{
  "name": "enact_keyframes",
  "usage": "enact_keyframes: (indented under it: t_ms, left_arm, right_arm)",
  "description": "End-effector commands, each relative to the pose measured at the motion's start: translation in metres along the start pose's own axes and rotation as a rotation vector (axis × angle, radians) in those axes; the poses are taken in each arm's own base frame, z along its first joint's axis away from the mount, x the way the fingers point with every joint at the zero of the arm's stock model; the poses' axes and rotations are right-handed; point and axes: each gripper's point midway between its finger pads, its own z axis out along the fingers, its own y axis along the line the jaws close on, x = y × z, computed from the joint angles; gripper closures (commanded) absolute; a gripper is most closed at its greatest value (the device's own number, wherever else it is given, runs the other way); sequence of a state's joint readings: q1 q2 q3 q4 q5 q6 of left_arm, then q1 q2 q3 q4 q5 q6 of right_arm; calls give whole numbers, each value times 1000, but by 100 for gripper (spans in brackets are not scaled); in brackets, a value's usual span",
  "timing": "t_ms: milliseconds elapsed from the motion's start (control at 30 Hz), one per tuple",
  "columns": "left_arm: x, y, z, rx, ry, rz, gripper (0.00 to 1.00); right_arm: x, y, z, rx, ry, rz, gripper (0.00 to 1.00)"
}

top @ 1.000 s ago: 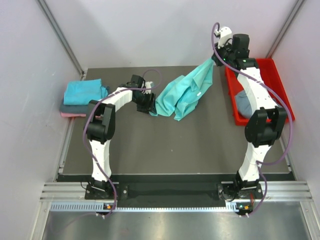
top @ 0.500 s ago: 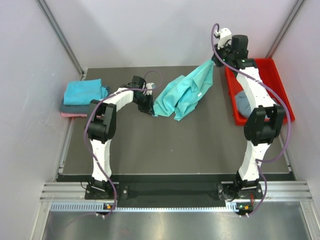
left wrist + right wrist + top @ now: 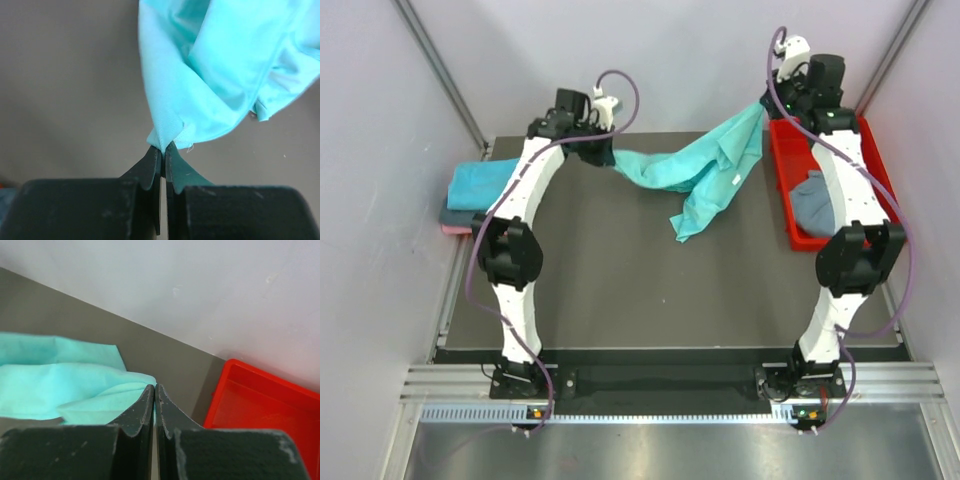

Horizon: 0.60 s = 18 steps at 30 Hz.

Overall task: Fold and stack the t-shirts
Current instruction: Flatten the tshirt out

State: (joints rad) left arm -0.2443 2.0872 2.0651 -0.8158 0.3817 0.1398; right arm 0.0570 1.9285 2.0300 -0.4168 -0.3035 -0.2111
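A teal t-shirt (image 3: 695, 168) hangs stretched between both grippers above the dark table, its lower part drooping toward the table's middle. My left gripper (image 3: 603, 152) is shut on one corner of it at the back left; in the left wrist view the cloth (image 3: 210, 75) bunches out from the closed tips (image 3: 163, 147). My right gripper (image 3: 766, 104) is shut on the other corner at the back right, the cloth (image 3: 70, 385) lying left of its tips (image 3: 155, 388). A slate grey-blue t-shirt (image 3: 810, 200) lies crumpled in the red tray (image 3: 881, 170).
A stack of folded shirts (image 3: 470, 190), turquoise on top of grey-blue and pink, sits at the table's left edge. The red tray (image 3: 260, 400) stands at the right, close to the right gripper. White walls enclose the back and sides.
The left gripper closed on the teal shirt's corner and lifted it up and back to the left. The right gripper rose slightly. The shirt now spans between both.
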Motion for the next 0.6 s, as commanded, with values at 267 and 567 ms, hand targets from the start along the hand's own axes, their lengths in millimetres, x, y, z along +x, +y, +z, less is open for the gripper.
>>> enact_keyframes:
  t_ms: [267, 567]
  left_arm:
    - [-76, -82, -216, -89, -385, 478, 100]
    - [-113, -81, -307, -417, -698, 697, 100]
  right_arm:
    - [-152, 114, -224, -329, -407, -34, 100]
    - [-218, 127, -305, -304, -643, -37, 100]
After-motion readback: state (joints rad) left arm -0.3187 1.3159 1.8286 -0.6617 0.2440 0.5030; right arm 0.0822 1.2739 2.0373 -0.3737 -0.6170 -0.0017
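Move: Both grippers already pinch the t-shirt. Its slack middle lies about 19 cm right of the left gripper, 3 cm back and 6 cm lower; the folded stack is some 28 cm left of that gripper, 2 cm back, 14 cm lower. From the right gripper the shirt's middle is about 13 cm left, 10 cm back and 20 cm lower, and the red bin some 18 cm right, 7 cm back and 28 cm lower. Swing both grippers quickly up and back towards the bases, each keeping its pinch on the t-shirt: lift both nearly 30 cm, drawing the right back just as far and the left only half as far. Tip the fingers upward on the way, left about 50 degrees, right some 35 while turning counter-clockwise. ##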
